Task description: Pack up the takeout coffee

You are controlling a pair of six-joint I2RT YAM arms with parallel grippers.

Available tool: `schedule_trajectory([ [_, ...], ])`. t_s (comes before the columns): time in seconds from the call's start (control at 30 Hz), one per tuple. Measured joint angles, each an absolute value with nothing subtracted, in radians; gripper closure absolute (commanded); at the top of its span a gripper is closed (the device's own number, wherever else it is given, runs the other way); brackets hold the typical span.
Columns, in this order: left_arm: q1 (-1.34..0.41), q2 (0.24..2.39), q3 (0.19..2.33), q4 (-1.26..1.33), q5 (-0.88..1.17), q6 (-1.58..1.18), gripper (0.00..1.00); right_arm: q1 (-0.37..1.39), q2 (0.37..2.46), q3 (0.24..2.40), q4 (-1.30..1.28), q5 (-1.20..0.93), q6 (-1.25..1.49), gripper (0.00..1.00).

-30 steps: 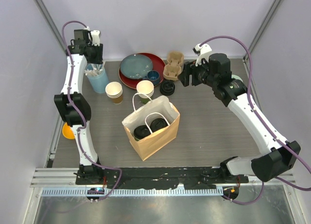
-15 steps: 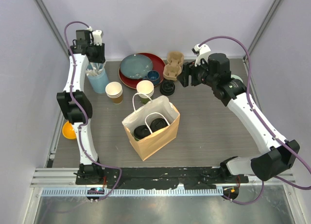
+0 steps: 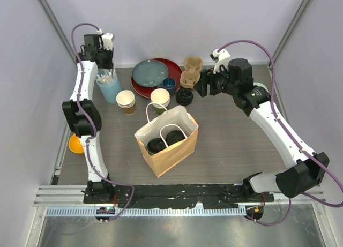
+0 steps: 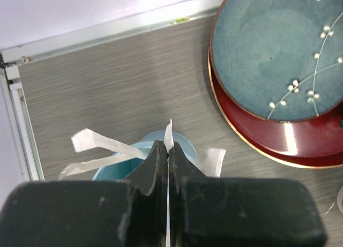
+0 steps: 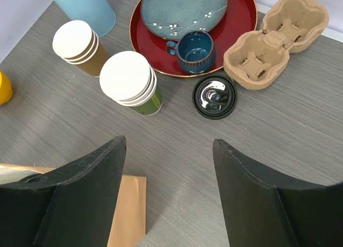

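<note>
Two black-lidded cups, the takeout coffee (image 3: pixel 157 146) (image 3: pixel 172 137), stand inside the open brown paper bag (image 3: pixel 172 157) at mid-table. My left gripper (image 4: pixel 168 148) (image 3: pixel 106 69) hangs over the light-blue cup (image 4: pixel 185 142) at the back left. It is shut on a thin white stirrer (image 4: pixel 169 132) whose tip pokes up between the fingers. My right gripper (image 5: pixel 169 145) (image 3: pixel 206 86) hovers open and empty above the table. It is near a loose black lid (image 5: pixel 214 97) at the back.
Green-sided (image 5: pixel 130 82) and brown-sided (image 5: pixel 75 40) stacks of nested cups stand behind the bag. A red plate (image 5: pixel 241 22) carrying a blue plate and a blue mug (image 5: pixel 195 50) sits at the back, with pulp cup carriers (image 5: pixel 276 40) to its right. An orange object (image 3: pixel 75 145) lies at the left edge.
The left gripper has closed onto a stirrer above the light-blue cup. The right gripper has shifted slightly and stays open.
</note>
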State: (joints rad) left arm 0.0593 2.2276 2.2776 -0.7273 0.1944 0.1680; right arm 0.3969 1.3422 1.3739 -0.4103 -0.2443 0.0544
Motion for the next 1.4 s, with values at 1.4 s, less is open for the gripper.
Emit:
schedule_trajectory([
  [1.4,0.06,1.68,2.205,-0.703,0.213,0.142,1.0,0.397,1.273,1.377,-0.419,-0.303,0.055,0.29],
])
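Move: The left hand already has a wrapped straw shut in its fingers, over the blue holder, whose middle is about 14 cm below, 2 cm back and 2 cm left. The paper bag lies some 34 cm back and 30 cm right, 12 cm lower. From the holder, the brown cup stack stands about 10 cm right and 8 cm back. The bag is roughly 14 cm back, 18 cm left and 22 cm below the empty right hand. Upward, after a small dip back and down of about a centimetre, the left hand draws the pinched straw from the blue holder, rising some 25 cm and backing about 12 cm, mostly late. Its fingers stay shut while their tips tilt up nearly 30 degrees. The open right hand stays nearly still, then eases up and back about 3 cm. ##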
